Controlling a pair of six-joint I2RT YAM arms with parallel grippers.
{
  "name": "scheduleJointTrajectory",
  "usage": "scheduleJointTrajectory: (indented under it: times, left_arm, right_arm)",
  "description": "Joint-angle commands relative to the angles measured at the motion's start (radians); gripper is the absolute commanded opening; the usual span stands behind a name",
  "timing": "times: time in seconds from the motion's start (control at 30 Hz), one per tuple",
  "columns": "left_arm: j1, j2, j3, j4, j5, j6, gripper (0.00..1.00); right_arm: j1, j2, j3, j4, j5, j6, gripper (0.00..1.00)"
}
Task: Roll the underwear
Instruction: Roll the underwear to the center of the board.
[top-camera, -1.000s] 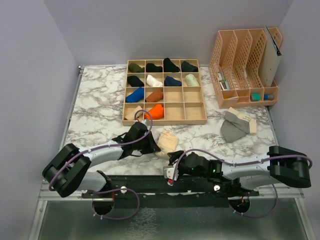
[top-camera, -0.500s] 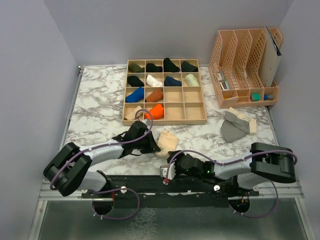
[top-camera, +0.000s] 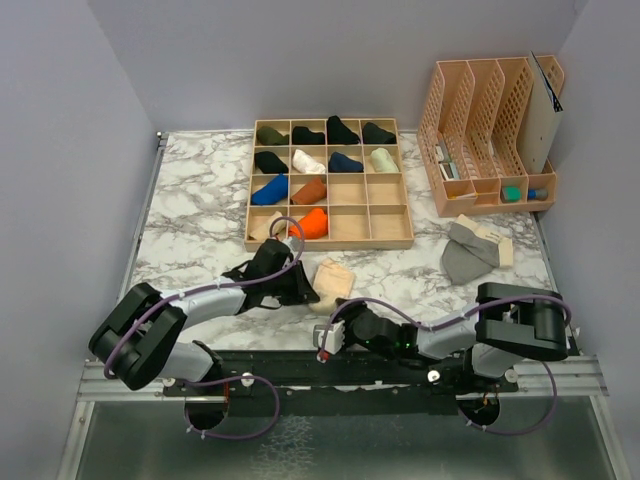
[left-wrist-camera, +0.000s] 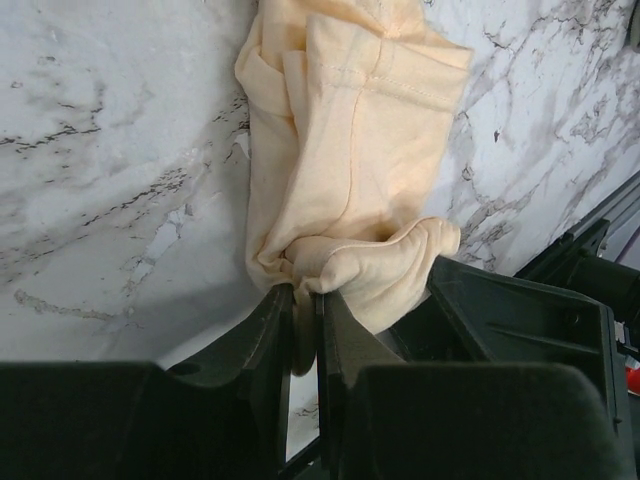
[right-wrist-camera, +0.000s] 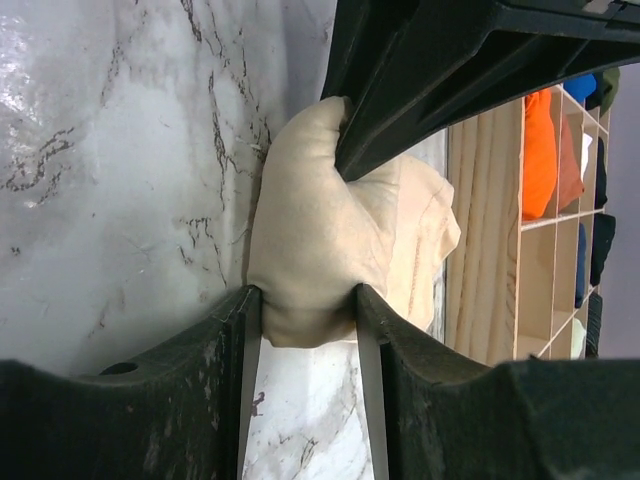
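The pale beige underwear (top-camera: 336, 278) lies on the marble table just in front of the tray, partly bunched into a roll at its near end. My left gripper (top-camera: 310, 292) comes in from the left and is shut on a thin fold of that cloth (left-wrist-camera: 360, 150) at its near edge. My right gripper (top-camera: 335, 313) reaches in from the right. Its fingers (right-wrist-camera: 247, 330) press both sides of the thick rolled end (right-wrist-camera: 315, 235), which bulges between them. The grey underwear with a cream band (top-camera: 470, 252) lies apart at the right.
A wooden compartment tray (top-camera: 330, 244) holding several rolled garments stands behind the beige piece. A wooden file organizer (top-camera: 490, 130) stands at the back right. The black rail (top-camera: 350, 365) at the table's near edge runs close under both grippers.
My right arm has slid left toward the beige underwear and its jaws have narrowed onto the rolled end. The left gripper has kept its grip and barely moved.
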Motion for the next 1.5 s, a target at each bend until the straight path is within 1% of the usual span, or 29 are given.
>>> scheduleJointTrajectory:
  times: [0.0,0.07,0.17,0.27,0.33,0.4,0.47,0.5,0.6,0.7,0.8,0.93,1.03,1.1,1.23,1.3,1.4,1.47]
  left_arm:
    - [0.006,0.034,-0.018,-0.095,0.002,0.059,0.19]
    - [0.007,0.032,-0.024,-0.083,0.015,0.058,0.19]
    - [0.013,0.020,-0.034,-0.080,0.018,0.052,0.20]
    - [0.020,0.003,-0.034,-0.093,0.014,0.048,0.26]
    - [0.021,-0.020,-0.043,-0.092,0.008,0.039,0.34]
    - [0.026,-0.047,-0.050,-0.094,0.000,0.029,0.40]
    - [0.030,-0.069,-0.054,-0.109,-0.015,0.023,0.48]
    - [0.032,-0.081,-0.054,-0.118,-0.023,0.024,0.50]
    - [0.035,-0.118,-0.061,-0.143,-0.052,0.022,0.54]
    - [0.040,-0.149,-0.073,-0.154,-0.064,0.025,0.57]
    - [0.042,-0.160,-0.076,-0.165,-0.068,0.028,0.58]
    - [0.042,-0.181,-0.084,-0.167,-0.065,0.029,0.59]
    - [0.042,-0.212,-0.087,-0.174,-0.062,0.024,0.60]
    - [0.042,-0.235,-0.090,-0.190,-0.069,0.030,0.60]
    - [0.042,-0.280,-0.108,-0.204,-0.080,0.029,0.61]
    - [0.042,-0.298,-0.112,-0.216,-0.091,0.027,0.61]
    - [0.042,-0.324,-0.107,-0.230,-0.124,0.028,0.61]
    - [0.042,-0.356,-0.090,-0.257,-0.173,0.016,0.61]
  right_arm:
    - [-0.005,0.050,0.007,-0.081,0.017,0.020,0.43]
    - [-0.009,0.045,0.001,-0.071,0.012,0.014,0.36]
    - [-0.028,0.026,0.004,-0.097,-0.011,0.023,0.20]
    - [-0.042,-0.005,0.022,-0.143,-0.053,0.039,0.14]
    - [-0.048,-0.031,0.037,-0.183,-0.104,0.055,0.10]
    - [-0.058,-0.064,0.056,-0.219,-0.173,0.086,0.08]
    - [-0.083,-0.083,0.088,-0.284,-0.281,0.137,0.06]
    - [-0.094,-0.087,0.101,-0.305,-0.317,0.165,0.05]
    - [-0.110,-0.091,0.109,-0.326,-0.411,0.236,0.05]
    - [-0.131,-0.109,0.075,-0.268,-0.510,0.346,0.04]
    - [-0.143,-0.114,0.043,-0.208,-0.569,0.434,0.03]
    - [-0.172,-0.096,0.034,-0.161,-0.697,0.544,0.03]
    - [-0.221,-0.066,0.047,-0.149,-0.789,0.664,0.04]
    - [-0.249,-0.045,0.061,-0.148,-0.852,0.716,0.04]
    - [-0.298,-0.019,0.066,-0.099,-0.927,0.838,0.05]
    - [-0.341,0.018,0.107,-0.143,-1.005,0.927,0.08]
    - [-0.372,0.101,0.173,-0.224,-1.088,0.969,0.09]
    - [-0.382,0.141,0.195,-0.237,-1.125,0.986,0.09]
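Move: Around the right end of the part-rolled underwear stand the right hand's open fingers; the underwear's middle lies about 4 cm ahead and 2 cm left of this hand, practically level. The left hand still pinches the roll's left end, the underwear's middle some 3 cm ahead and 3 cm right of it. From the right hand, the orange roll in the box is roughly 19 cm ahead and 7 cm left; the grey cloth is 12 cm ahead and 28 cm right. Closing on the roll's right end, the right hand pinches it, then drags the underwear about 5 cm back and nearly as far left, low over the board, while tipping some 65 degrees until its fingers point left and steeply down. The left hand opens, lets go of the left end and backs off about 4 cm left and a little back. ##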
